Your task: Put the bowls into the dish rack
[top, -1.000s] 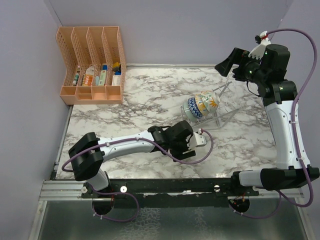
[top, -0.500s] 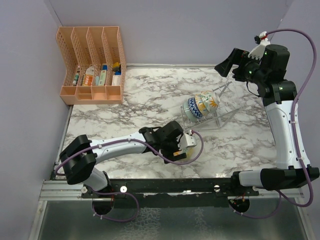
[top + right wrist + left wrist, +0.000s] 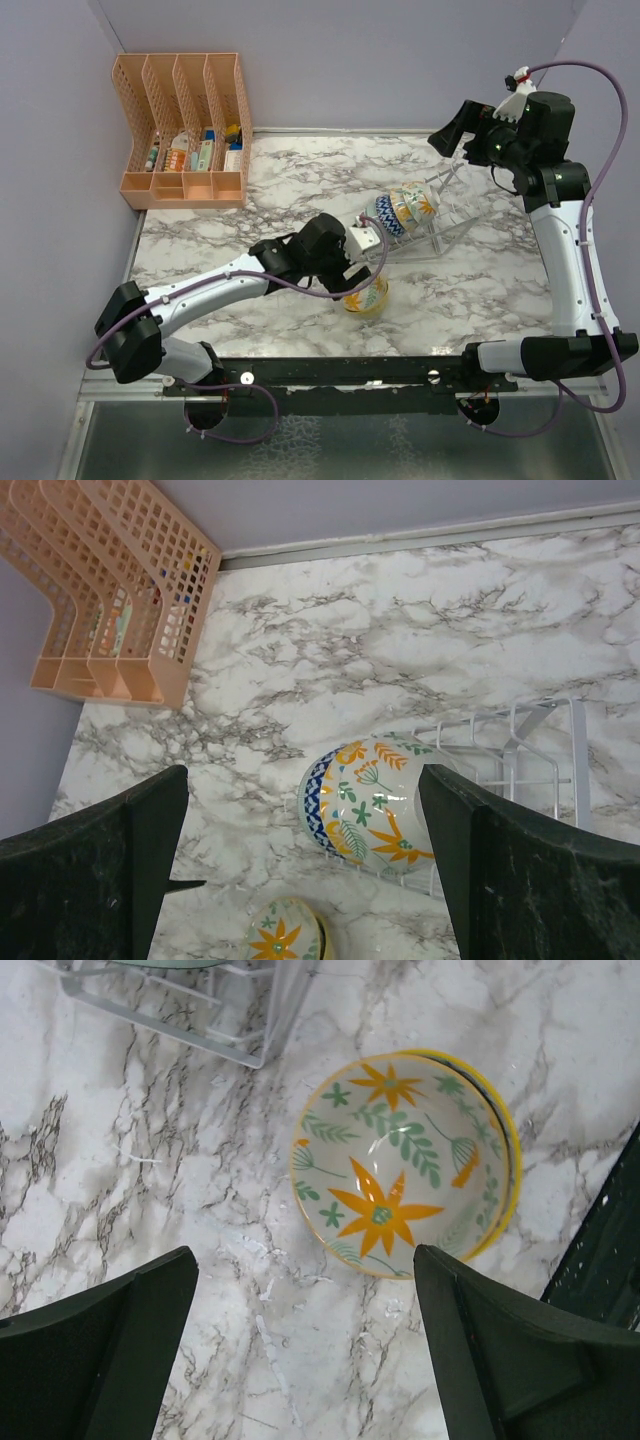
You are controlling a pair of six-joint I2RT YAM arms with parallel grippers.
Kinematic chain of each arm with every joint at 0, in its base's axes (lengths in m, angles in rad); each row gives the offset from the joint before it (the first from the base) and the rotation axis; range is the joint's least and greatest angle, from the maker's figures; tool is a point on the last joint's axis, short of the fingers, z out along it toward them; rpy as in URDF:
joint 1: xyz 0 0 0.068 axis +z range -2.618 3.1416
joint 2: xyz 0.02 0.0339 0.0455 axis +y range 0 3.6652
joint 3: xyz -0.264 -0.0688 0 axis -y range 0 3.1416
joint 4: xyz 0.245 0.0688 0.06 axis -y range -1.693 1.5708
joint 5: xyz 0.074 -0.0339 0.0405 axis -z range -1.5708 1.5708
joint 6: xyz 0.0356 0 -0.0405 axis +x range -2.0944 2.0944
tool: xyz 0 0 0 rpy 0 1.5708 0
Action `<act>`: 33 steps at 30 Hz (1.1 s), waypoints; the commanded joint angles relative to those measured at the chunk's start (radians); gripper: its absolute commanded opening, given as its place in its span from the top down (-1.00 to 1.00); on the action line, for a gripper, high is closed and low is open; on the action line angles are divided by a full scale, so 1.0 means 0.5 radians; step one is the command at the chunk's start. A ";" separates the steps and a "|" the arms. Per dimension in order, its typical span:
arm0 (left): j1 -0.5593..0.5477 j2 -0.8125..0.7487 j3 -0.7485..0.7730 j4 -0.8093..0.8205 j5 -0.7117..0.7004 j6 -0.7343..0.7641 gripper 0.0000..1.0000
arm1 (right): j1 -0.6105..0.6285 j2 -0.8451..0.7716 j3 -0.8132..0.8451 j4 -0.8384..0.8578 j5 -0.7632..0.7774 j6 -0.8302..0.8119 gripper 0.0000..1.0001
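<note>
A yellow bowl (image 3: 368, 297) with orange flowers inside (image 3: 405, 1165) sits upright on the marble, just in front of the dish rack (image 3: 440, 228). My left gripper (image 3: 352, 268) hovers over the table beside it, open and empty; in the left wrist view its dark fingers (image 3: 100, 1350) stand wide apart below the bowl. Other bowls (image 3: 403, 208) stand on edge in the rack, a blue-patterned one (image 3: 325, 800) in front of a white floral one (image 3: 400, 800). My right gripper (image 3: 455, 125) is raised behind the rack, open and empty.
An orange slotted organizer (image 3: 185, 130) with small items stands at the far left corner against the wall. The left arm's purple cable (image 3: 375, 280) loops close over the yellow bowl. The rack's wire corner (image 3: 250, 1055) lies just beyond the bowl.
My left gripper opened wider and drew back toward the far left, uncovering the yellow bowl on the table. The right arm barely moved.
</note>
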 commanded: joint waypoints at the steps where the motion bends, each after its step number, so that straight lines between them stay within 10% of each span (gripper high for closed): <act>1: 0.144 0.182 -0.031 0.132 0.204 -0.293 -0.83 | -0.016 -0.038 -0.008 0.055 -0.024 -0.018 -0.96; 24: 0.251 0.567 -0.195 0.479 0.693 -0.504 -0.44 | -0.016 -0.054 -0.035 0.052 0.005 -0.050 -0.97; 33: 0.250 0.548 -0.162 0.457 0.715 -0.463 0.43 | -0.016 -0.042 -0.017 0.046 0.017 -0.057 -0.97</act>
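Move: Below the left hand, the flowered bowl, nested on a yellow-rimmed one, has its middle roughly 12 cm down, 6 cm to the right and 3 cm back. The bowls already racked stand some 14 cm ahead and 13 cm to the right of the left hand, about 8 cm lower. From the idle right hand the flowered bowl lies about 18 cm back, 14 cm to the left and 34 cm below. Sinking about 10 cm towards the left edge of the flowered bowl, the left hand first swings a little forward, then comes back and slightly right while the wrist tips some 25 degrees, the fingers losing their forward lean and pointing more steeply down. With one finger inside the bowl and the other outside, they close from wide open to under half around the rim. ##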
